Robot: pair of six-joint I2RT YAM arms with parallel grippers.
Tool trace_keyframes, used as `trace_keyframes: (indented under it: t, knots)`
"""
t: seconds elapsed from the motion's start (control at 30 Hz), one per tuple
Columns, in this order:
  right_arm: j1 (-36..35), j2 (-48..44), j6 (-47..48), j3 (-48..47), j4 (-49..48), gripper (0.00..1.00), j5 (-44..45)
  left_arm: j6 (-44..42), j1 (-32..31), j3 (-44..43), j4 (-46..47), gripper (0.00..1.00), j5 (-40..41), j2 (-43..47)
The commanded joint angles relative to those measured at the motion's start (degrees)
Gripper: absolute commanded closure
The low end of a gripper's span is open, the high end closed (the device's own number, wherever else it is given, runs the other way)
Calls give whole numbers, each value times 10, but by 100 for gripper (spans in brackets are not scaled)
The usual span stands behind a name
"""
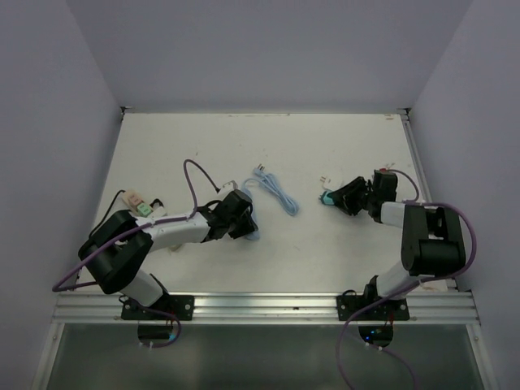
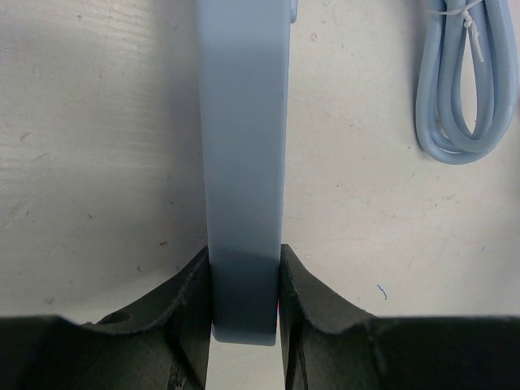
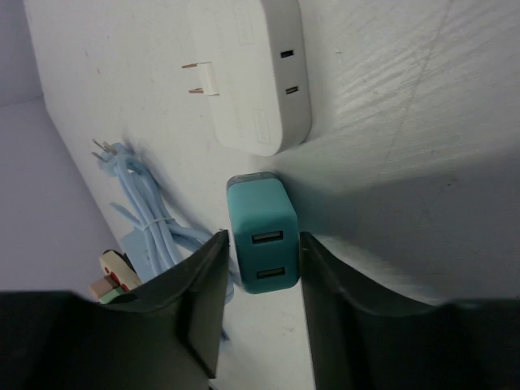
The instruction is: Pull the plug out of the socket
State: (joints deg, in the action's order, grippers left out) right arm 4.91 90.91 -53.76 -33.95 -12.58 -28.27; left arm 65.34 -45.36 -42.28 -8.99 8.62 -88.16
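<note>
My left gripper (image 2: 244, 302) is shut on the near end of a flat light-blue socket bar (image 2: 244, 146), which runs straight away from the jaws over the table. From above, that gripper (image 1: 244, 218) sits left of centre with a bit of the socket (image 1: 255, 236) showing beside it. The plug, a teal block with two USB ports (image 3: 262, 231), lies on the table apart from the socket. My right gripper (image 3: 260, 272) straddles it. The right finger sits against the plug and a thin gap shows at the left finger. The top view shows the plug (image 1: 326, 198) at the right gripper (image 1: 338, 197).
A white adapter with two prongs (image 3: 252, 73) lies just beyond the plug. A tied coil of light-blue cable (image 1: 275, 193) lies mid-table, also seen in the left wrist view as a cable loop (image 2: 463, 81). A small green-and-white block (image 1: 144, 207) sits at the left.
</note>
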Motion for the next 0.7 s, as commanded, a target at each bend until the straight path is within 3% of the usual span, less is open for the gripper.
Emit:
trace_keyframes:
  t: [0.0, 0.07, 0.2, 0.37, 0.5, 0.67]
  knots:
    - [-1, 15, 21, -8, 35, 52, 32, -22, 5, 22, -32, 100, 7, -3]
    - [-2, 2, 43, -20, 61, 39, 52, -23, 5, 24, -28, 100, 5, 0]
    - [-1, -32, 75, -38, 154, 27, 89, -27, 5, 30, -17, 100, -2, 1]
    - [-13, -107, 124, -63, 229, 23, 147, -32, 5, 33, -5, 100, -12, -1]
    - [-99, -135, 183, -108, 293, 22, 197, -37, 5, 41, 13, 100, -23, 4]
    - [-198, -116, 240, -164, 302, 21, 216, -45, 5, 50, 42, 100, -41, 4]
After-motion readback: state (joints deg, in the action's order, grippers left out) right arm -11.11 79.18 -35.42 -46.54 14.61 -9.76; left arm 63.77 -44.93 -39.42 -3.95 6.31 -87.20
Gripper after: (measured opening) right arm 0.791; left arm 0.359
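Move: The teal adapter is still between the right fingertips, its middle about 1 cm ahead and 1 cm left of the right hand and 1 cm below it. The white adapter lies roughly 5 cm ahead and 1 cm right; the blue cord's middle is some 17 cm left and 3 cm ahead; the blue socket is about 25 cm left and 4 cm back. From the left hand, the teal adapter is about 10 cm ahead and 24 cm right. Dipping barely a centimetre as its fingers spread wide, the right hand lets go of the teal adapter, draws back and right some 2 cm each, then swings left and rises about 5 cm, clear of it, the wrist rolling some 25 degrees left side down so the fingers point more steeply at the table. The left hand keeps its grip on the near end of the blue socket, nearly still. ##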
